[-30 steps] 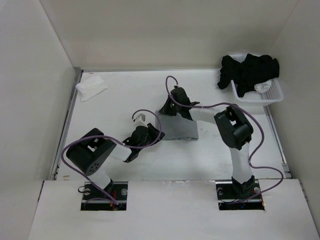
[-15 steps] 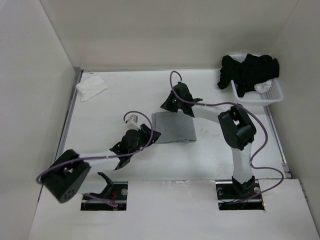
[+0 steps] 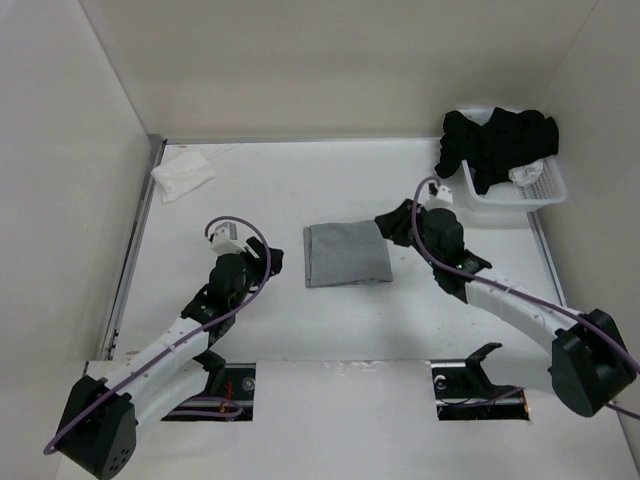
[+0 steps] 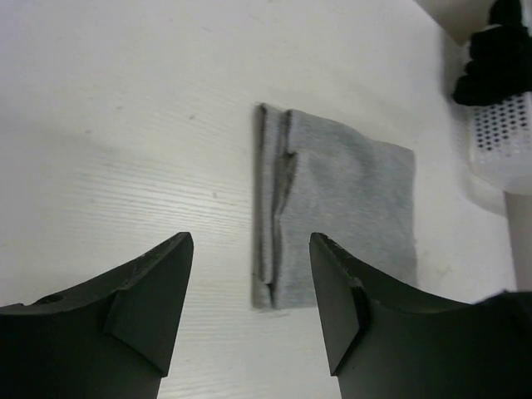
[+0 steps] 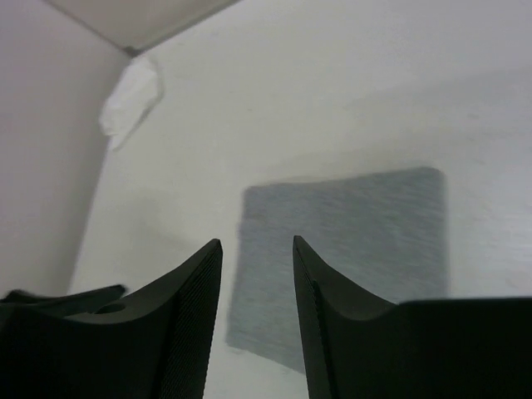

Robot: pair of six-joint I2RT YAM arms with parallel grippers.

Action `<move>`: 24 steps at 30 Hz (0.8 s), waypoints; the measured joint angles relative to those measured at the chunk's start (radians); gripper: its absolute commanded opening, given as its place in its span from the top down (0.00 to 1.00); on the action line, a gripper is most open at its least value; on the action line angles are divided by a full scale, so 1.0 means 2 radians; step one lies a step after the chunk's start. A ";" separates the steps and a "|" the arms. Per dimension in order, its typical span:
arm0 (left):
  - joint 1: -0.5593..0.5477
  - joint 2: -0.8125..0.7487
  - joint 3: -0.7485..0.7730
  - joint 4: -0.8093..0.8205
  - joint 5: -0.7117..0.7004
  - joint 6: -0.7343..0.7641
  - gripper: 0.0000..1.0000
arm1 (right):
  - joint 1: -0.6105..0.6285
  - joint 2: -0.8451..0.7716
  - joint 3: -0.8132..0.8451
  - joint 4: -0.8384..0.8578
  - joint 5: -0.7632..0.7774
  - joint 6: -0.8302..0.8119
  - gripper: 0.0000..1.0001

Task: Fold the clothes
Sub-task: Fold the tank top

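Note:
The grey clothes point(image 3: 346, 254) lie folded into a flat rectangle in the middle of the table, also seen in the left wrist view point(image 4: 349, 208) and the right wrist view point(image 5: 349, 241). My left gripper point(image 3: 268, 262) hovers just left of the clothes, open and empty point(image 4: 249, 266). My right gripper point(image 3: 392, 226) sits just off their right far corner, open with nothing between its fingers point(image 5: 256, 266). Neither gripper touches the fabric.
A white basket point(image 3: 515, 190) heaped with black garments point(image 3: 495, 140) stands at the back right. A small white cloth point(image 3: 182, 176) lies at the back left. Walls enclose the table on three sides.
Both grippers have let go of the grey clothes, opened and pulled back, left arm to the left, right arm to the right. The clothes now lie flat and folded.

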 measured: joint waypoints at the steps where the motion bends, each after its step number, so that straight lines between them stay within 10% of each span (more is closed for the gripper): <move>1: 0.009 -0.002 0.000 -0.012 -0.001 0.003 0.41 | -0.008 -0.011 -0.023 0.000 0.014 -0.003 0.53; 24: 0.060 0.093 0.028 -0.060 0.001 0.031 0.42 | -0.118 -0.052 -0.150 0.048 0.099 0.025 0.52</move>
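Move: The folded tank top lies flat between two empty hands. Its middle is about 9 cm to the right hand's left, roughly level with it front to back and some 17 cm below. The white basket with the black clothes stands about 20 cm ahead and 29 cm to the right of that hand. From the left hand, the tank top is about 18 cm right, 3 cm ahead and 9 cm lower; a white cloth lies about 20 cm left and 19 cm ahead. Touching nothing, both open hands draw apart, away from the tank top. The right swings quickly some 13 cm to the right while sinking about 8 cm, turning roughly 25 degrees clockwise, then nearly stops beside the tank top. The left sinks about 5 cm and backs off slightly less to the left, its fingers tipping a little further down. Neither gripper closes. ##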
